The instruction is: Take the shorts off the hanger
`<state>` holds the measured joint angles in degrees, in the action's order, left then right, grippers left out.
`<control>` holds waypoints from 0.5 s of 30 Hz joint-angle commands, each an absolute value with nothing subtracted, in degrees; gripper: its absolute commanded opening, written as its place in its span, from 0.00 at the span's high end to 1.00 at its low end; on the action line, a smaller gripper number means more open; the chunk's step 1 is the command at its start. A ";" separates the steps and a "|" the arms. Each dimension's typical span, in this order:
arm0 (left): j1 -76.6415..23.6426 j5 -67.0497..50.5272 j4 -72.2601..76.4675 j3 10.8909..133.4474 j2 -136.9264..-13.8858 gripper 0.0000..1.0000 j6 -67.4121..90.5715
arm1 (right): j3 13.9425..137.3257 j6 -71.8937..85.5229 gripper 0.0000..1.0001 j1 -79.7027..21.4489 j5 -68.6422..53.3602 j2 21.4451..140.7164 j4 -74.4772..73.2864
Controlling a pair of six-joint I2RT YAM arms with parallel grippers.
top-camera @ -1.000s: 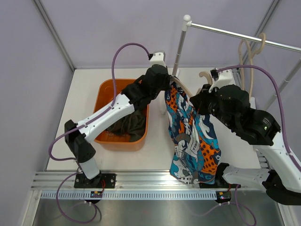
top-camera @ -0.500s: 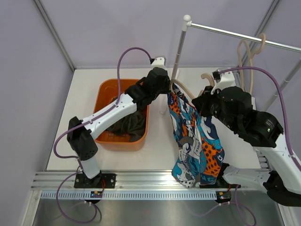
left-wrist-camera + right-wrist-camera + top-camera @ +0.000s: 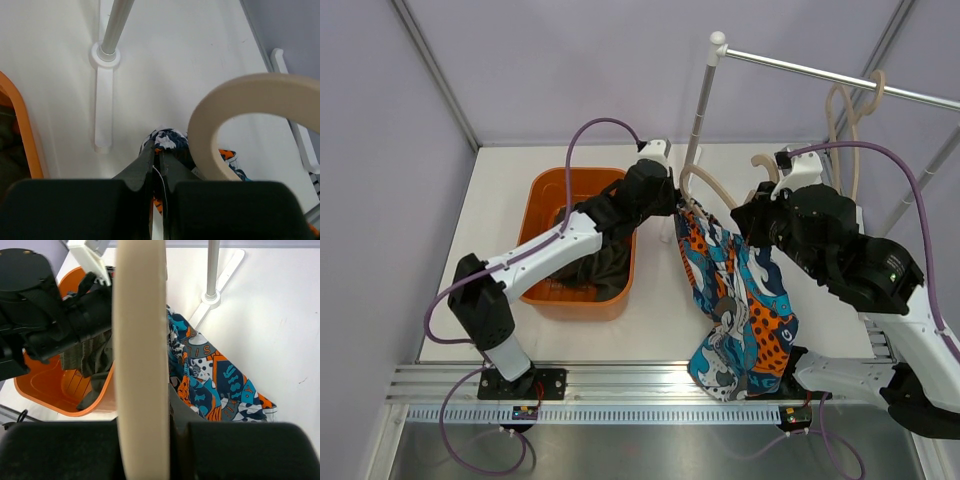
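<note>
The printed shorts (image 3: 740, 300), blue, orange and white, hang in the air from their top edge. My left gripper (image 3: 677, 207) is shut on that edge; in the left wrist view its jaws (image 3: 159, 150) pinch the bunched fabric (image 3: 167, 140). The cream hanger (image 3: 705, 183) curves bare beside that grip (image 3: 240, 97). My right gripper (image 3: 145, 410) is shut on the hanger's bar (image 3: 140, 340), and the printed shorts (image 3: 215, 375) drape just below it. Dark olive shorts (image 3: 592, 262) lie in the orange bin (image 3: 542, 190).
The clothes rack's upright pole (image 3: 703, 100) and its foot (image 3: 105, 54) stand just behind both grippers. Its rail (image 3: 820, 72) runs to the right with more cream hangers (image 3: 850, 110) on it. The bin (image 3: 47, 387) sits left of the shorts.
My left gripper has drawn the shorts' top edge down. More of the hanger's curve shows bare. The hanging fabric has swung slightly right.
</note>
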<state>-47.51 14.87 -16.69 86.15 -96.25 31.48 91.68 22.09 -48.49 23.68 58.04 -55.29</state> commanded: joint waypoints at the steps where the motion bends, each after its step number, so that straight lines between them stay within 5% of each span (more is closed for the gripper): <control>1: -48.68 14.07 -12.66 85.87 -92.73 1.00 28.31 | 93.96 20.83 1.00 -49.57 27.15 55.98 -52.39; 15: -69.58 -3.95 -16.35 85.70 -81.93 1.00 12.75 | 97.11 15.30 1.00 -49.48 36.20 65.38 -43.51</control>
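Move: The left hand already pinches a waistband corner of the shorts; the hanger's middle, in the right fingers, is some 12 cm back, 9 cm right and 14 cm above it. The hanger's bare left tip is about 2 cm ahead, 3 cm right and 8 cm above, the shorts' middle roughly 21 cm back, 10 cm right and slightly lower. From the right hand, the shorts' middle lies about 9 cm back, 1 cm right and 17 cm below. Keeping its pinch on the waistband corner, the left hand pulls the cloth away from the hanger's bare tip, speeding up as it goes about 16 cm back and 8 cm to the right with a rise of some 5 cm, in under the held hanger, while its wrist swings some 35 degrees clockwise. The right hand keeps its grip on the hanger and works against the pull, first easing up a little and then carrying the hanger forward about 3.5 cm, its fingers tilting slightly upward. ##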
